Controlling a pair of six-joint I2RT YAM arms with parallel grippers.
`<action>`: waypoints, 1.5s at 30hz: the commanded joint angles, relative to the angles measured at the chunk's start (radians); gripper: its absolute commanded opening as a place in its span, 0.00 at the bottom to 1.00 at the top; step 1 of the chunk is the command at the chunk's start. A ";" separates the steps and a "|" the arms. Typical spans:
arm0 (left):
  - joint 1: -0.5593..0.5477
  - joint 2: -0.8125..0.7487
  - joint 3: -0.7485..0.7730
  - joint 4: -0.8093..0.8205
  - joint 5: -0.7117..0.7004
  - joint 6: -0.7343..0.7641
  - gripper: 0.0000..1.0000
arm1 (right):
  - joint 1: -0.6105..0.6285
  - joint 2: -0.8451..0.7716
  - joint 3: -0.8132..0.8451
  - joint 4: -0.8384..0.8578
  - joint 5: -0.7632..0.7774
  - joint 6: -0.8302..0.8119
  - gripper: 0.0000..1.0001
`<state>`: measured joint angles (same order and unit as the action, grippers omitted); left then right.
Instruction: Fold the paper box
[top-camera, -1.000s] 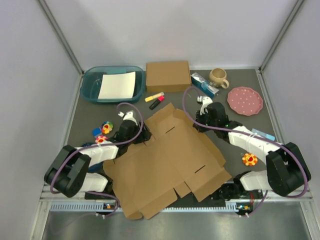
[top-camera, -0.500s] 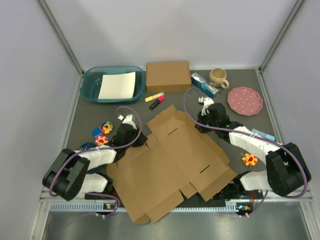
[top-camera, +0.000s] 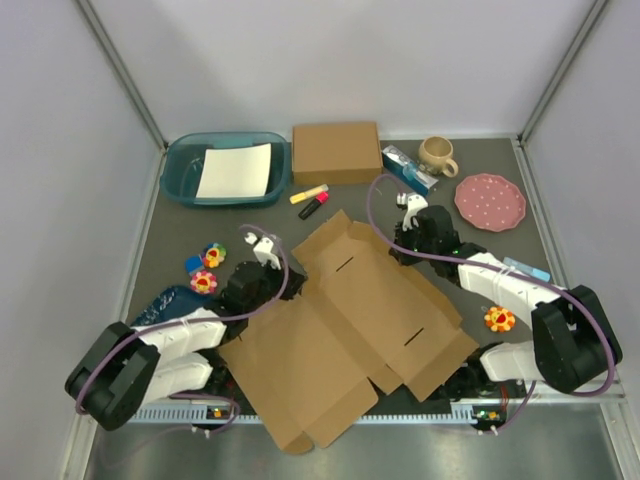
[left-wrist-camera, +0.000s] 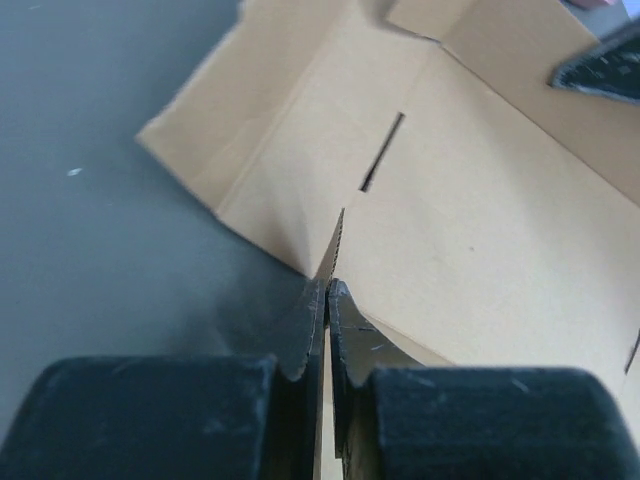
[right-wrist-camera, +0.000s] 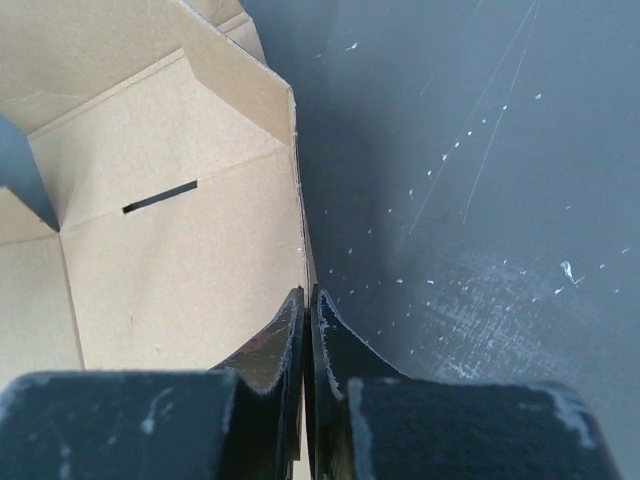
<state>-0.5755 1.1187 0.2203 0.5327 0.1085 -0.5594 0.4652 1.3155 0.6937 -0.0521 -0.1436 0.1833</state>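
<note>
The paper box (top-camera: 340, 320) is a large brown die-cut sheet lying mostly flat at the middle of the table, its near corner hanging past the front edge. My left gripper (top-camera: 262, 287) sits at the sheet's left edge. In the left wrist view, the left gripper (left-wrist-camera: 327, 287) is shut on a thin upright flap edge of the paper box (left-wrist-camera: 480, 230). My right gripper (top-camera: 408, 246) is at the sheet's far right edge. In the right wrist view, the right gripper (right-wrist-camera: 307, 300) is shut on a raised side flap of the paper box (right-wrist-camera: 170, 260).
At the back stand a teal bin (top-camera: 186, 160) holding white paper, a smaller brown cardboard box (top-camera: 336, 152), markers (top-camera: 312, 198), a blue-white carton (top-camera: 408, 168), a mug (top-camera: 437, 153) and a pink plate (top-camera: 490, 201). Flower toys (top-camera: 210, 256) lie left; another flower toy (top-camera: 499, 319) lies right.
My left gripper has closed on the sheet's left flap and moved up and a little to the right. The sheet has slid and turned with it. The right gripper stays shut on its flap.
</note>
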 joint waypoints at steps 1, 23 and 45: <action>-0.145 -0.002 0.010 0.006 0.008 0.107 0.03 | 0.006 -0.030 0.012 0.041 -0.059 0.019 0.00; -0.547 0.228 0.105 -0.238 -0.478 0.142 0.02 | 0.006 -0.041 0.035 -0.006 -0.083 -0.007 0.00; -0.547 -0.315 0.284 -0.454 -0.625 0.139 0.76 | 0.111 -0.113 0.122 -0.100 0.054 -0.178 0.00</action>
<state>-1.1206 0.8860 0.5060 0.0971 -0.4011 -0.3805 0.5087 1.2510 0.7433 -0.1486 -0.1593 0.0891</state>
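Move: The left hand already pinches a flap on the box's left edge. The box's middle strip, towards which the flap folds in, is centred about 12 cm back, 10 cm right and 6 cm down. The nearer slot in the top panel lies some 5 cm ahead and 11 cm right, the pink-capped marker about 18 cm ahead and 3 cm right, both about 7 cm lower. From the right hand, still gripping the opposite wall, the strip's centre is about 17 cm back, 15 cm left and 8 cm down. Keeping its pinch on the left-edge flap, the left hand draws it inward over the box, about 7 cm back and 5 cm right, then sinks while rolling some 25 degrees, left side rising. There the fingers open wide, let the flap go and lift away about 15 cm, drifting slightly right. The right hand keeps its pinch on the far wall, easing up a couple of centimetres late on. ##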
